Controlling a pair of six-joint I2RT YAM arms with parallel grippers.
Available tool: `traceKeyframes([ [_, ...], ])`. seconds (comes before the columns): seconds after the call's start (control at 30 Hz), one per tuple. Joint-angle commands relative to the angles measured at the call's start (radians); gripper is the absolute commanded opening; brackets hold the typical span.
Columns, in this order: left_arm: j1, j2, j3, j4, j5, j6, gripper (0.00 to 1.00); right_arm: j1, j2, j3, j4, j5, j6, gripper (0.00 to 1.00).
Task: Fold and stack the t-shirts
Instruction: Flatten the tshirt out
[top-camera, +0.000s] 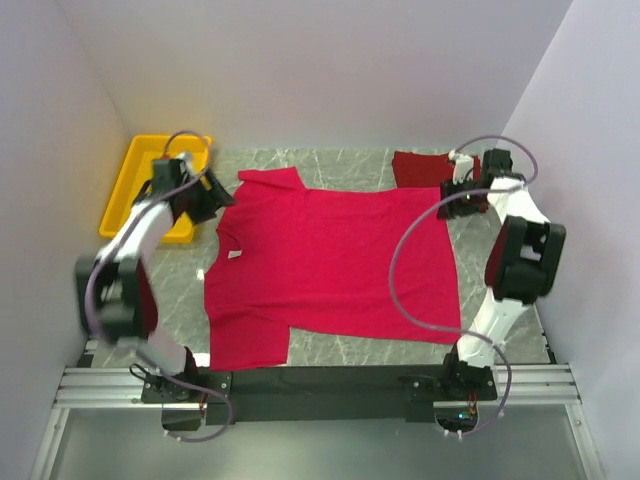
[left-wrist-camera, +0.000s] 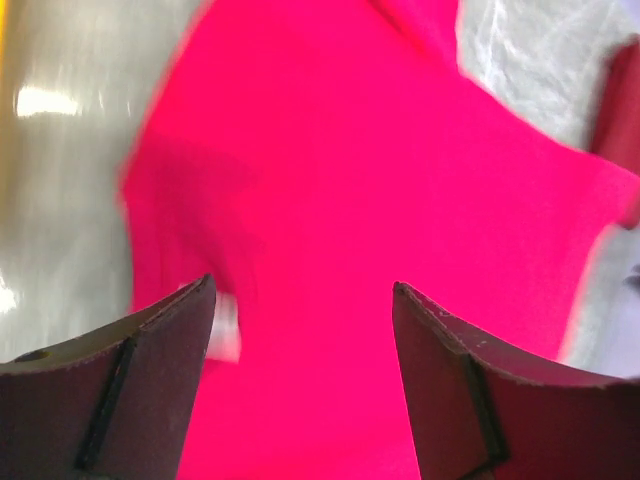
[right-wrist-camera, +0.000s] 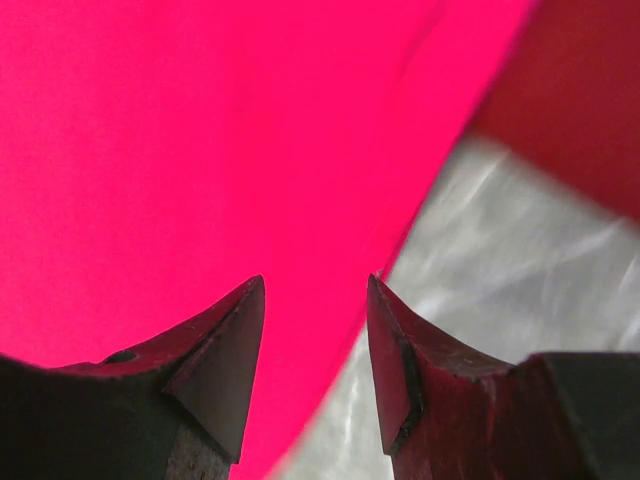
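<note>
The bright crimson-pink t-shirt lies spread flat across the table, its white neck label towards the left. My left gripper hovers over the shirt's far left shoulder, beside the upper sleeve. In the left wrist view that gripper stands open over pink cloth, with the label next to its left finger. My right gripper is at the shirt's far right corner. Seen from the wrist, it is open above the hem edge, holding nothing. The darker maroon t-shirt lies folded at the back right.
A yellow plastic tray stands at the back left, just behind the left gripper. White walls close in the table on three sides. Grey marble tabletop shows around the shirts, and the maroon shirt lies close to the right gripper.
</note>
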Motion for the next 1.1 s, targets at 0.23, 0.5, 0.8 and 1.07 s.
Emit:
traceKeyframes([
  [0.23, -0.041, 0.495, 0.484, 0.114, -0.015, 0.232, 0.75, -0.012, 0.328, 0.510, 0.056, 0.007, 0.523, 0.53],
  [0.5, -0.039, 0.645, 0.605, 0.127, 0.027, 0.227, 0.73, -0.009, 0.426, 0.582, 0.073, 0.036, 0.512, 0.53],
  [0.8, -0.039, 0.685, 0.643, 0.111, 0.031, 0.217, 0.73, -0.001, 0.500, 0.666, 0.050, 0.065, 0.509, 0.53],
  [1.07, -0.039, 0.662, 0.616, 0.101, 0.033, 0.212, 0.73, 0.000, 0.538, 0.726, 0.010, 0.091, 0.515, 0.53],
])
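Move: The pink shirt's far-left sleeve lies about 20 cm ahead of my left hand, 9 cm to its right and 14 cm below; the yellow bin's middle stands some 16 cm ahead, 21 cm to the left and 10 cm below. My right hand has the pink shirt's far-right corner about 15 cm ahead, 3 cm right and 7 cm below, with the folded dark red shirt centred some 3 cm farther out and 1 cm left of that corner. Both my hands reach out empty and open over the spread shirt. My left sweeps about 16 cm forward while sinking some 7 cm towards the far-left sleeve, then hovers there; my right goes some 15 cm forward and slightly right to the far-right corner by the dark red shirt, rising a little, dipping, then lifting slightly, its wrist swinging about 25 degrees clockwise. ##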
